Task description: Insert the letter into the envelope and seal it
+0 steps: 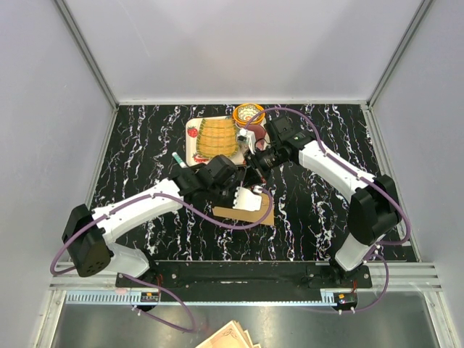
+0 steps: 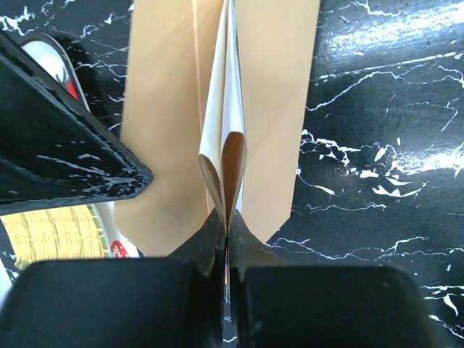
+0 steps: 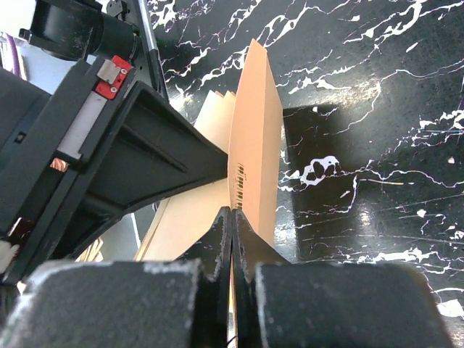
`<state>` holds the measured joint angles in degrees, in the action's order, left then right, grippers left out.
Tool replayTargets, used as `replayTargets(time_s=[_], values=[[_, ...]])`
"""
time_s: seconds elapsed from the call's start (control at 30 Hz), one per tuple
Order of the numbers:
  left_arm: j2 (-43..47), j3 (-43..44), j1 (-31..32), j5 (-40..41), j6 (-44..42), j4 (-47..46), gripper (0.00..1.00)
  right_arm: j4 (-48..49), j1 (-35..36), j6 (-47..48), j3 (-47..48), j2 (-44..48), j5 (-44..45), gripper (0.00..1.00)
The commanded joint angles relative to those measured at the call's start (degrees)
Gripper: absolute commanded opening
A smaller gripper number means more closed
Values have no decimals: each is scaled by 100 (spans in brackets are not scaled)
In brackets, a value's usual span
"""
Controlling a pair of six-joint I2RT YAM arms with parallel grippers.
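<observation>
The envelope (image 1: 254,217) is orange-tan kraft paper and is held up off the black marble table, between the two arms. My left gripper (image 1: 239,191) hovers just above it, shut on the folded pale letter (image 1: 251,198). In the left wrist view the letter (image 2: 225,138) stands edge-on out of the left gripper (image 2: 227,221), its folded layers bulging apart over the envelope (image 2: 159,109). My right gripper (image 1: 252,172) comes in from the far side. The right wrist view shows this gripper (image 3: 232,212) shut on a raised orange layer of the envelope (image 3: 257,123), which carries a small barcode. The left gripper's black body fills the left of that view.
A white tray (image 1: 191,135) with a stack of ornate yellow papers (image 1: 214,138) sits behind the grippers. A round patterned orange container (image 1: 249,112) stands beside it. More ornate beige sheets (image 1: 228,337) lie below the arm bases. White walls close the table on three sides.
</observation>
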<state>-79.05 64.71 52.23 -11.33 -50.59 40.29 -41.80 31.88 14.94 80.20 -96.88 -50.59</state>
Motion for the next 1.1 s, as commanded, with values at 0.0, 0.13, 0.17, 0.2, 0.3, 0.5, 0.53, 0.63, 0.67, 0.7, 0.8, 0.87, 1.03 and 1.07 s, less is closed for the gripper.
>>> replayTargets(time_s=[0.0,0.13,0.17,0.2,0.3,0.5,0.53,0.63,0.67,0.7,0.8,0.87,1.03,1.07], values=[[65,-90,24,61,-117,48,0,85,20,44,-40,337,-180,0],[-128,59,33,166,-145,330,0,76,29,9,12,266,-171,0],[-198,129,24,184,-110,365,0,67,29,-26,30,223,-188,0],[-277,304,50,219,-57,461,0,84,38,-52,48,196,-206,0],[-646,647,138,350,92,576,0,137,38,-175,92,117,-215,0],[-981,894,498,842,330,550,2,172,46,-202,-5,82,-144,0],[-990,903,516,878,382,524,6,181,38,-202,-31,82,-136,0],[-832,833,508,861,488,357,20,181,38,-123,-119,134,-101,0],[-762,772,508,817,480,339,24,181,46,-88,-145,143,-100,0],[-631,737,508,695,471,339,27,190,47,-70,-180,152,-100,0],[-271,535,473,440,453,173,40,172,46,-17,-198,187,-118,0],[-25,377,438,195,497,6,45,181,46,9,-207,205,-135,0],[205,218,279,-518,655,-162,43,181,38,53,-233,292,-188,0],[223,192,210,-632,682,-223,42,190,38,53,-242,310,-197,0]])
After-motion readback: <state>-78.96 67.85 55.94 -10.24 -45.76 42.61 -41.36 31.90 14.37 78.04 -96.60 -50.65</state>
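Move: The left hand, still pinching the folded letter, has the envelope's middle about 6 cm below it, 3 cm to its right and 2 cm back. Beyond, the mug stands some 17 cm ahead and 6 cm right of that hand, the yellow plaid cloth 17 cm ahead and 5 cm left, both about 5 cm lower. From the right hand, which already holds the envelope's forward edge, the envelope's middle lies about 6 cm back, level left to right and 6 cm down. The left hand pushes the letter some 2.5 cm down into the envelope's lengthwise opening, its fingers tipping about 10 degrees steeper and drifting a little to the right near the bottom, then spreads its shut fingers to a bit under half open and lifts about 4 cm clear, easing back towards the base while the tilt undoes itself. The right hand keeps its pinch on the envelope's edge and holds almost still, sinking only about 1 cm as the left lets go. ##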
